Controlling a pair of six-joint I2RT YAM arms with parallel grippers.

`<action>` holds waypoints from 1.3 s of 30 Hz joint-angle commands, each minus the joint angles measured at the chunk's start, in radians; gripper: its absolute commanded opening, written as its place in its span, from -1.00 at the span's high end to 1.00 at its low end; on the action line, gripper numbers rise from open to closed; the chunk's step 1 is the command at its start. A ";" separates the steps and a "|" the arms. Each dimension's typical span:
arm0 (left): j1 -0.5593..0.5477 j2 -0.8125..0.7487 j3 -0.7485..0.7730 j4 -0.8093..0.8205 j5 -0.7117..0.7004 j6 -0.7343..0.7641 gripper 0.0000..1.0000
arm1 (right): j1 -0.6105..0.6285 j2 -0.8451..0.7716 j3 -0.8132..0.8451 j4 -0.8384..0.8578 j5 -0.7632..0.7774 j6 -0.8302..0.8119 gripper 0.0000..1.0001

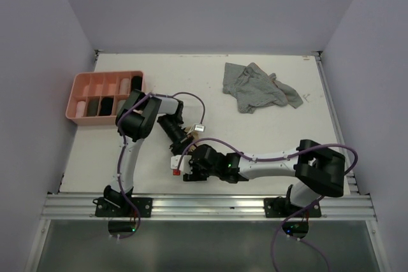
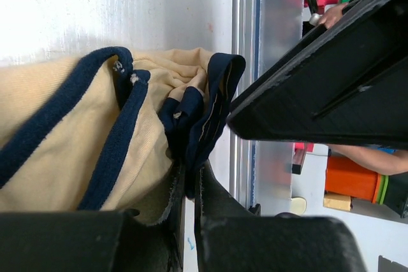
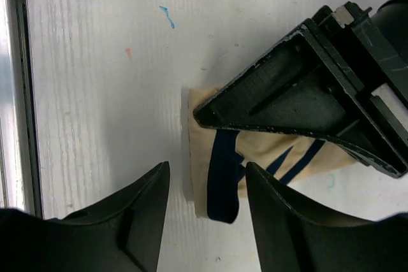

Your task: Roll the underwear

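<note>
A beige underwear (image 2: 57, 138) with dark navy trim lies bunched on the white table. My left gripper (image 2: 190, 173) is shut on a fold of its navy trim. In the right wrist view the same beige underwear (image 3: 201, 157) shows under the left gripper's body (image 3: 299, 103). My right gripper (image 3: 207, 179) is open, and the garment's navy-trimmed end lies between its fingers without touching them. Both grippers meet near the table's front centre, the left gripper (image 1: 184, 138) just behind the right gripper (image 1: 189, 165). A grey striped underwear (image 1: 258, 87) lies crumpled at the back right.
A pink compartment tray (image 1: 81, 85) with rolled garments stands at the back left. The metal rail (image 1: 210, 205) runs along the table's near edge, close to both grippers. Walls close in the table on three sides.
</note>
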 commanded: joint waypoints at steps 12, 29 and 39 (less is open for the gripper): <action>0.006 -0.006 -0.006 0.149 -0.054 0.044 0.64 | -0.038 0.184 0.075 -0.006 -0.129 0.146 0.92; 0.274 -0.367 0.370 0.324 -0.021 -0.240 -0.58 | -0.156 0.207 0.052 -0.132 -0.428 0.377 1.00; 0.426 -0.968 -0.022 1.135 -0.280 -0.695 -1.00 | -0.295 0.372 0.155 -0.140 -0.678 0.515 1.00</action>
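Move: The underwear's near end lies about 4 cm below the right hand's open fingers, 1 cm ahead and 1 cm to their left. The left fingers are shut on the navy-edged underwear, right at their tips. From the left hand the pink organizer stands some 22 cm ahead and 31 cm left, and the grey cloth about 28 cm ahead and 31 cm right, all near finger height. Right sinks 3 cm, pinches the underwear's near end and turns 45 degrees; left lets go, rising forward about 35 cm. ##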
